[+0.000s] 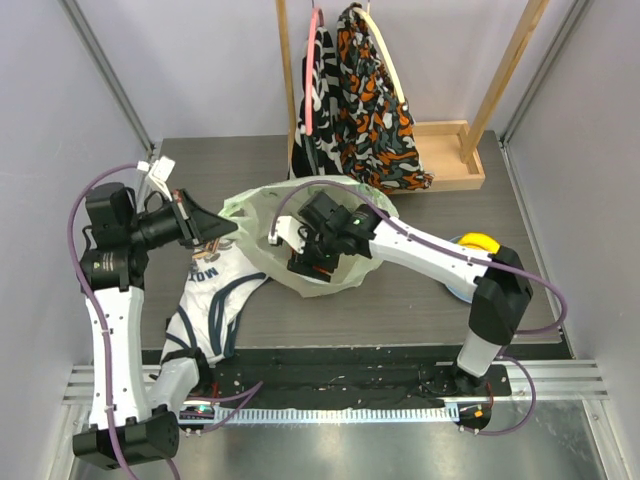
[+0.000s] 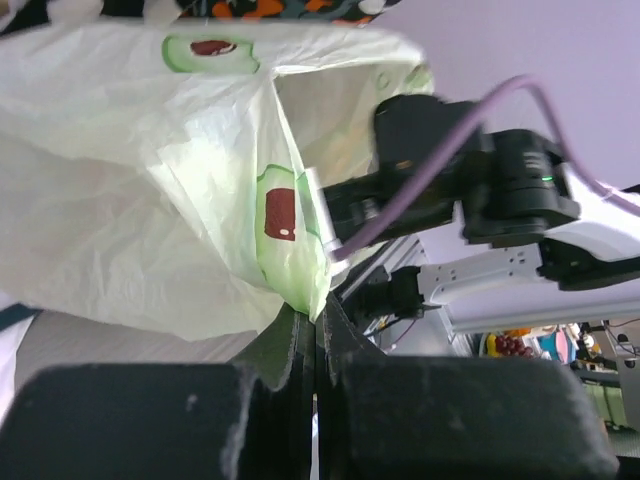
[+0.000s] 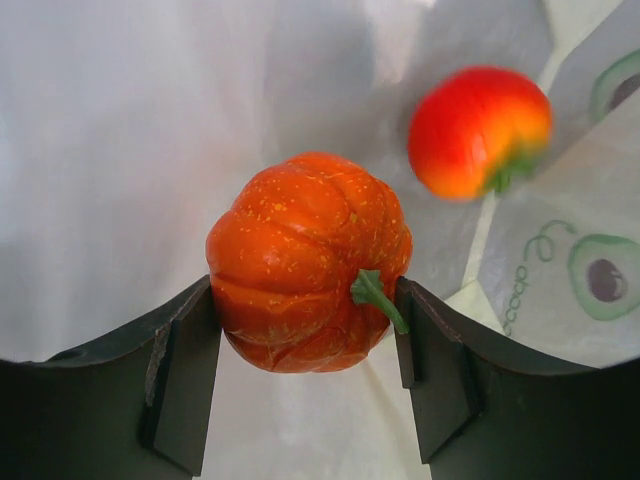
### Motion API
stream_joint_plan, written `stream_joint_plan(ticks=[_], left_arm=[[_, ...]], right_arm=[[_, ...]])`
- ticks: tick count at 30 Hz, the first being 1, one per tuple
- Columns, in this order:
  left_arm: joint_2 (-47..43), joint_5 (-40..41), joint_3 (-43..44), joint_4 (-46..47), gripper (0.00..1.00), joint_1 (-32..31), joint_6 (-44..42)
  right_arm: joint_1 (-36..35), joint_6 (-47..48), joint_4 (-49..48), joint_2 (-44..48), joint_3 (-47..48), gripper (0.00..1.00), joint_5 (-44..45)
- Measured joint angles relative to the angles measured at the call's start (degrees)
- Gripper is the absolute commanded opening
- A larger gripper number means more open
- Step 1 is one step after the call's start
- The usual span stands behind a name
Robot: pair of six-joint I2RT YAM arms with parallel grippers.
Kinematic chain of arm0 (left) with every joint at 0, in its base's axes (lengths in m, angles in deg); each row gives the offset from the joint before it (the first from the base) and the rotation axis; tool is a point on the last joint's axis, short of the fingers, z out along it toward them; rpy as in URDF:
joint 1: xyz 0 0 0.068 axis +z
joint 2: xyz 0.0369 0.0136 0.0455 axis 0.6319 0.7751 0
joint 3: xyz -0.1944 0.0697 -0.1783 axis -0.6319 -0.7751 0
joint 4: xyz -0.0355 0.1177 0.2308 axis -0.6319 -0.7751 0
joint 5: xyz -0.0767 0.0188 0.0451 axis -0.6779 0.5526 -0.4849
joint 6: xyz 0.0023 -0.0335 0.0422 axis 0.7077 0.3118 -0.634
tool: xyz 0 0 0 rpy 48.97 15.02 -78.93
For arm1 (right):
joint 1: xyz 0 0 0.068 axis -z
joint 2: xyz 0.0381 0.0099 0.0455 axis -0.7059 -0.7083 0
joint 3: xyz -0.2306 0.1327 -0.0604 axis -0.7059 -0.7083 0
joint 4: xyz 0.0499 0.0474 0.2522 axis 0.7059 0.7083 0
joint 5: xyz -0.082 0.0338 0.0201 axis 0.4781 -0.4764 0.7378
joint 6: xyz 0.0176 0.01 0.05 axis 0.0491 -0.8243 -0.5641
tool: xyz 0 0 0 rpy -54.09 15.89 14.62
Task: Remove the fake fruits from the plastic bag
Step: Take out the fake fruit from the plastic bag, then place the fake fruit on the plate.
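The pale yellow-green plastic bag (image 1: pixel 262 208) with avocado prints lies open at the table's middle. My left gripper (image 1: pixel 212 232) is shut on the bag's left rim (image 2: pixel 296 290) and holds it up. My right gripper (image 1: pixel 308 266) reaches down inside the bag. In the right wrist view it (image 3: pixel 305 330) is shut on an orange ribbed pumpkin-shaped fruit (image 3: pixel 305 260) with a green stem, both fingers touching its sides. A red-orange round fruit (image 3: pixel 478 130) lies blurred further in on the bag's floor. A yellow fruit (image 1: pixel 477 243) sits on a blue plate at the right.
A white garment with navy stripes (image 1: pixel 215 290) lies under the bag's left side. A wooden rack (image 1: pixel 455 150) at the back holds orange and black-white patterned cloths (image 1: pixel 370 100). The blue plate (image 1: pixel 458 285) lies partly under my right arm (image 2: pixel 500 190).
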Motion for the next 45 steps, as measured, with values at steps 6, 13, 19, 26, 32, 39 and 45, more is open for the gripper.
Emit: stream_joint_plan(ticks=[6,13,19,26,32,39,45], left_arm=[[-1.2,1.3,1.7,5.2,0.00,0.2,5.0],[-1.2,2.9,-3.0,6.3,0.00,0.2,6.7],[-1.3,3.4,-4.0,6.3,0.00,0.2,7.9],[-2.3,3.9,-4.9,6.5,0.00,0.2,7.9],[-3.1,4.0,-6.3,6.7,0.00,0.2,8.1],[-3.4,4.0,-7.8,6.8,0.00,0.2,8.1],[-3.4,4.0,-8.7,6.8,0.00,0.2,8.2]], right_arm=[[-0.7,2.5,6.9,-3.1,5.9,0.18,-1.6],[-1.1,2.6,7.3,4.5,19.4,0.17,-4.3],[-1.1,4.3,10.4,19.7,20.3,0.09,-3.2],[15.8,11.8,24.9,41.0,-5.0,0.01,9.6],[30.8,20.2,30.4,47.4,-28.1,0.01,13.8],[34.0,22.9,31.3,51.7,-37.8,0.01,16.7],[37.1,26.5,23.5,48.7,-41.9,0.01,17.6]])
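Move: The right hand, still inside the bag, already grips the orange pumpkin; the blue plate lies about 38 cm to its right, 3 cm farther out and some 12 cm below. Bananas are heaped on the plate, about 10 cm below the hand at the same spot. The red fruit lies in the bag about 5 cm ahead of the hand, level sideways, 8 cm down. From the left hand the plate is some 57 cm right, 5 cm ahead and 30 cm below. Straight up out of the bag goes the right hand first, by some 24 cm, keeping its grip on the pumpkin, then fast to the right and down towards the plate, ending about 35 cm to the right and 8 cm nearer the base. Its fingers swing from slanting left to pointing straight down. The left hand keeps the bag's corner pinched, bobbing up before settling about 3 cm lower. ##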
